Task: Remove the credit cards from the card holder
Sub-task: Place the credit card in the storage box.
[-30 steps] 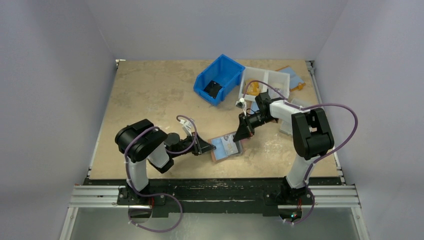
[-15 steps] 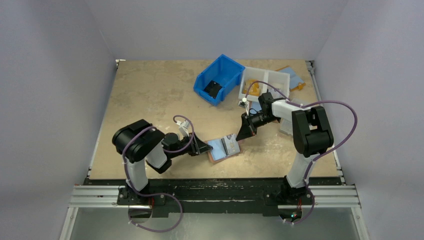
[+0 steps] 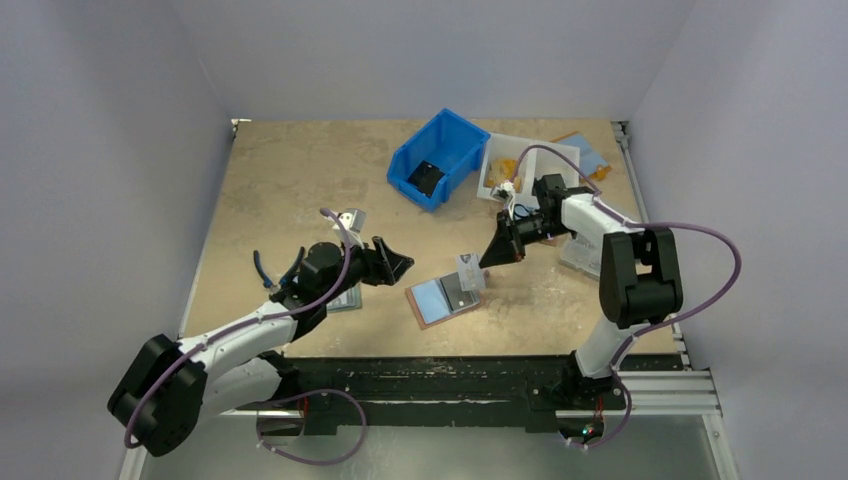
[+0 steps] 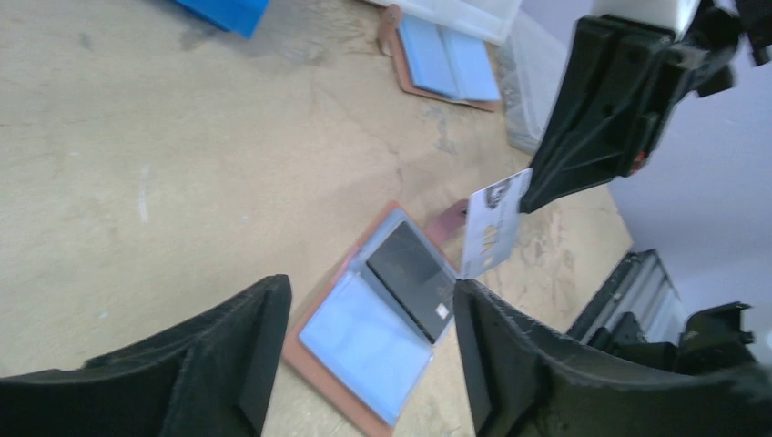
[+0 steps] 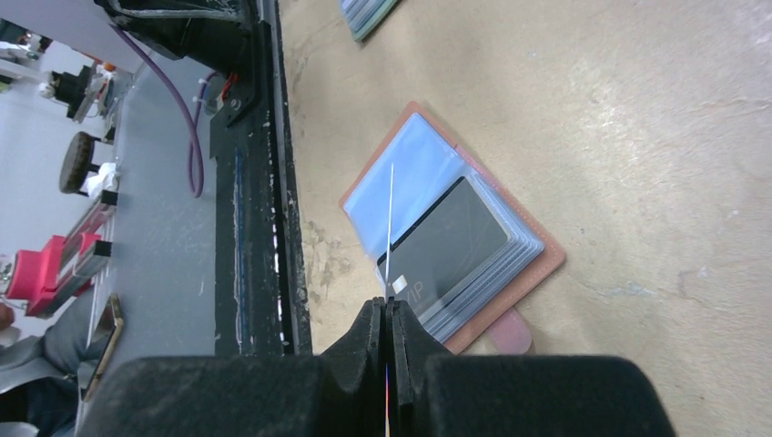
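Note:
The card holder lies open on the table, salmon-brown with light-blue lining, a dark-grey card on its stacked sleeves and the snap tab at one side. My right gripper is shut on a pale credit card and holds it in the air just above the holder. That card shows edge-on in the right wrist view and face-on in the left wrist view. My left gripper is open and empty, raised to the left of the holder.
A blue bin and a white divided tray stand at the back. A larger blue-lined folder lies at the back right. A small flat stack lies under my left arm. The table's front edge is close to the holder.
My right gripper drew the card out of the holder and lifted it up and to the right. My left gripper let go of the holder's edge and rose away to the left.

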You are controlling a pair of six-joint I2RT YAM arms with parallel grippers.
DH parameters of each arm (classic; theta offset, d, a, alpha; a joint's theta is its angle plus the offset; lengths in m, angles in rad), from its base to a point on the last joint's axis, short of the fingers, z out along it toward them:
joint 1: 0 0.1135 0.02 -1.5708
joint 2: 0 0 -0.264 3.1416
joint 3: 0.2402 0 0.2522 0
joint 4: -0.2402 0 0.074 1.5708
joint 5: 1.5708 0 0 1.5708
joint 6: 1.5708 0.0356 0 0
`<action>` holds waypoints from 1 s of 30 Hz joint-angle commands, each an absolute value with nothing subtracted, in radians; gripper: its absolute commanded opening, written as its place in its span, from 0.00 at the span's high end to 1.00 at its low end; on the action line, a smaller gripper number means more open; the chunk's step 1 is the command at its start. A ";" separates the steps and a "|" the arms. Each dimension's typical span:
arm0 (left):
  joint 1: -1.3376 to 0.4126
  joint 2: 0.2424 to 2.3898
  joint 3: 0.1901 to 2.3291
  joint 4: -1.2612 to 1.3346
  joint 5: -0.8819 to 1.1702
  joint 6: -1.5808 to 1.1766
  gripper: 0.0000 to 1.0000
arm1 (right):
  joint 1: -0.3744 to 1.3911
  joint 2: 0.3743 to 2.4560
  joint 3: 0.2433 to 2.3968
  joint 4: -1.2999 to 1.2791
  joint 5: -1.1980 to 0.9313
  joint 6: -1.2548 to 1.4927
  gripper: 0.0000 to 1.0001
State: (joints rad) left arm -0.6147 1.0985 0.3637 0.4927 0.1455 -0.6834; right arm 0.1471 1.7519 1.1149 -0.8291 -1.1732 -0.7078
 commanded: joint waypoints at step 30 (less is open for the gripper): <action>-0.606 0.886 0.403 0.156 0.061 -0.653 0.03 | -0.250 1.870 1.698 -0.855 -1.015 -0.529 1.00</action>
State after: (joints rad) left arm -0.6106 0.9073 0.4000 0.1558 0.0692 -0.6540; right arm -0.2352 1.8637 1.6161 -0.9932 -1.0985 -0.6827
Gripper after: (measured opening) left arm 0.974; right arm 0.052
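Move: The right compartment of the white storage box, where I am taking the card, lies about 20 cm ahead of my right hand, 17 cm to its right and 6 cm below. The second open blue holder lies 12 cm ahead and 10 cm right of that hand, the open card holder 5 cm back and 8 cm left; both are about 8 cm down. From my left hand the compartment is some 20 cm ahead, 32 cm right and 12 cm lower. Still pinching the white card by its edge, I swing my right hand diagonally forward and to the right, about 14 cm each way, away from the card holder and up over the storage box. It climbs some 8 cm and turns roughly 25 degrees clockwise, fingers staying shut. My empty left hand eases about 3 cm left and opens wide. ##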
